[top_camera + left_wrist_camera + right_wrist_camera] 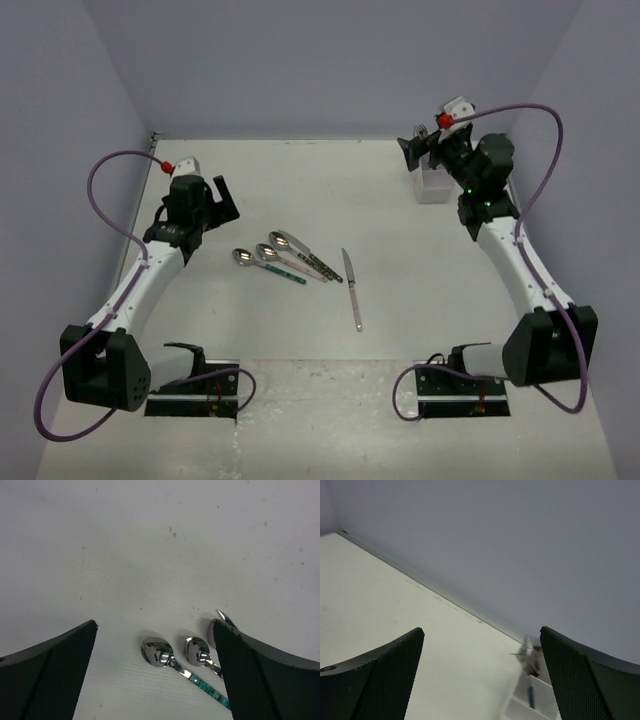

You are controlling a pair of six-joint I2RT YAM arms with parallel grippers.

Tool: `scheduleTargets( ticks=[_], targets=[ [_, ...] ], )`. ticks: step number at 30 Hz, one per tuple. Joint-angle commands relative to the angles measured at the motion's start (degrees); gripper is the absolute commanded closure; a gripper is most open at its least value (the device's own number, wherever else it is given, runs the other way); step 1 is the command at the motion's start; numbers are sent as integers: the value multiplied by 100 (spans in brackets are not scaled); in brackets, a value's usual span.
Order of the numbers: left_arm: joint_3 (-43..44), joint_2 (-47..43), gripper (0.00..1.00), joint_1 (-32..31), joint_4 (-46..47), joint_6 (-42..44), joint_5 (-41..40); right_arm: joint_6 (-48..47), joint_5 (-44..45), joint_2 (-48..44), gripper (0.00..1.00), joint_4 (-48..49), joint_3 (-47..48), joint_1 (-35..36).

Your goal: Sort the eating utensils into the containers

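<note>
Three spoons lie side by side mid-table: one with a teal handle (243,258), a middle one (268,252) and a dark-patterned one (287,241). To their right lies a pink-handled knife (351,285). My left gripper (212,200) hovers open just left of them. Its wrist view shows the teal-handled spoon (156,651) and the middle spoon (196,650) between the fingers, the third half hidden. The white container (435,182) stands at the back right. My right gripper (424,150) hangs open above it, holding nothing. Blurred utensil heads (530,655) stick up from the container (520,705).
Purple walls enclose the table on the left, back and right. The container stands near the right wall. Both arm bases and their purple cables sit at the near edge.
</note>
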Motion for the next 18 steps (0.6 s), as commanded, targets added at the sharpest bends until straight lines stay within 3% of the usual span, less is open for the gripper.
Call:
scheduleTargets(
  ticks=[1,4,7,9,12,18],
  targets=[
    [7,-116,0,-32,116,-106,-150,1321,1548,-724,1,-1018,-714,853],
    [-28,-116,0,-32,90,-150,-194,2340,2014,-1155,1,-1763,-1032,1478],
    [-107,-107,0,-32,81,-203,-281,2843,2848,-1410,1,-2738,-1357,2093],
    [-116,-116,0,-32,-24,-238,-395,3029,2877,-1507,1,-3119,-1551,2436],
    [-160,-142,0,-32,-16,-264,-318,3512,2903,-1315,1,-3892,-1911,2875],
    [-204,-160,0,-32,11,-273,-176,3698,3202,-569,1,-4131,-2036,3561]
  ],
)
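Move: The pink-handled knife, alone on the table, lies about 22 cm back from the right hand, 16 cm to its left and some 34 cm below. The dark-handled knife is about 10 cm left of that knife and 9 cm farther out; the pink-handled spoon 14 cm left and 7 cm farther out. The container sits 6 cm ahead of the right hand, 4 cm right, 30 cm below. From the left hand the pink-handled knife is some 33 cm right, 11 cm back, 16 cm below. Swing the empty right gripper away from the container towards the pink-handled knife: first back and left at nearly the same height, then steeply down while still drawing back, about 25 cm lower and 20 cm back in all, with 11 cm to the left. Tip the fingers down by nearly 60 degrees on the way and keep them wide open, touching nothing. ##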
